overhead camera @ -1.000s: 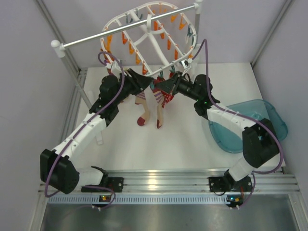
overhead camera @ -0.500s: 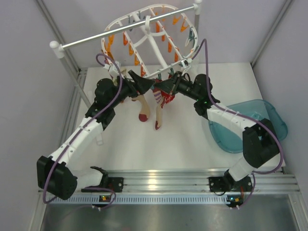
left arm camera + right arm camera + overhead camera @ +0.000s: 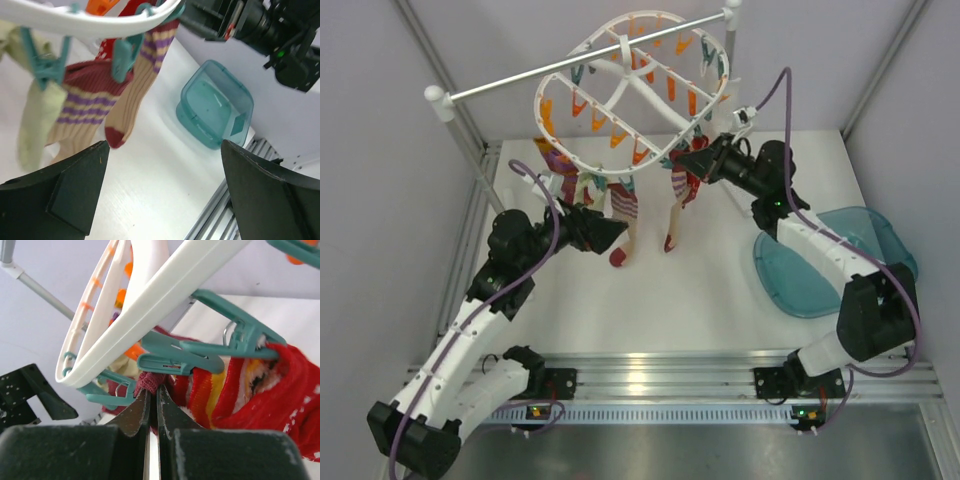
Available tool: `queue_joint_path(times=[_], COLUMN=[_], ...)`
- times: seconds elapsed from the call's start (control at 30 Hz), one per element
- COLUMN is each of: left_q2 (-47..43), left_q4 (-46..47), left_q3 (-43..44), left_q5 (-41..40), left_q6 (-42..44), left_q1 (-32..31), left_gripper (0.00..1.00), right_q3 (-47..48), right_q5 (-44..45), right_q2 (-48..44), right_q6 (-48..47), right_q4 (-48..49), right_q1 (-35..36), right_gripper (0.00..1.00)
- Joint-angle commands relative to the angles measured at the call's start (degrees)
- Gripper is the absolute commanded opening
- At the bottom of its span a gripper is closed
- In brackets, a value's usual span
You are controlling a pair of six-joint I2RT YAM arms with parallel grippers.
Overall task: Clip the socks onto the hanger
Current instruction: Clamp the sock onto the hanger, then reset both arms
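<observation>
The white oval hanger (image 3: 582, 62) hangs from the metal rail, with orange and teal clips along it. Two beige socks with purple-striped bands, maroon cuffs and red toes hang below its near rim. One sock (image 3: 623, 213) (image 3: 75, 110) is held by a teal clip (image 3: 121, 54). My right gripper (image 3: 690, 160) (image 3: 152, 390) is shut on the maroon cuff (image 3: 152, 380) of the other sock (image 3: 678, 205) (image 3: 134, 95), right under a teal clip (image 3: 180, 360); I cannot tell whether that clip grips it. My left gripper (image 3: 613, 232) (image 3: 164, 150) is wide open and empty, below and in front of the socks.
A red patterned sock (image 3: 260, 390) hangs from a teal clip (image 3: 235, 337) beside the held cuff. A pale yellow-green sock (image 3: 35, 117) hangs at the left. The metal rail (image 3: 520, 78) on white posts spans the back. A teal bin (image 3: 840, 255) (image 3: 215, 107) sits at the right.
My left gripper has drawn back from the hanger toward the near left. The hanger has swung and tilted. My right gripper has moved right with its sock.
</observation>
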Motion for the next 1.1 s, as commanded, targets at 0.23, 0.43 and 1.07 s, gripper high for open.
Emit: queue_joint_path(times=[0.23,0.43,1.07], left_q2=[-5.11,-4.76,-1.94], left_q4=[-12.04,-20.12,-46.77], left_q3=[0.74,5.57,17.8], left_q5=[-3.15,-6.76,-13.89], left_q6=[8.7,12.29,29.54], left_q1=[0.26,0.79,2.37], left_gripper=[0.98,0.98,0.98], right_q3=[1.45,4.78,-1.8], right_q5=[0.0,-1.3,-16.43], right_q2=[-7.73,-5.19,-27.67], right_q6=[-9.63,-13.77,-47.15], right_q4=[-7.75,-11.36,-50.16], right_q1=[-10.63,-16.61,-35.16], right_gripper=[0.0,0.36,1.0])
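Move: The right hand, shut, already pinches the maroon cuff of the striped sock; the sock hangs with its middle about 9 cm below these fingers and level with them, and the teal clip sits 1 cm ahead, 1 cm left and 2 cm above. The red patterned sock hangs some 6 cm ahead, 1 cm right and 6 cm lower. The left hand, empty, has the held sock's middle about 13 cm ahead, 14 cm right and 9 cm below. Keep the right gripper shut on the cuff and sweep right for the first 8 cm or so, then open the fingers wide, let go of the sock and carry on to some 23 cm right, bearing slightly forward before curving back, rolling the hand's left side down. Meanwhile draw the open left gripper left and somewhat down, rolling its left side up about 30 degrees. ##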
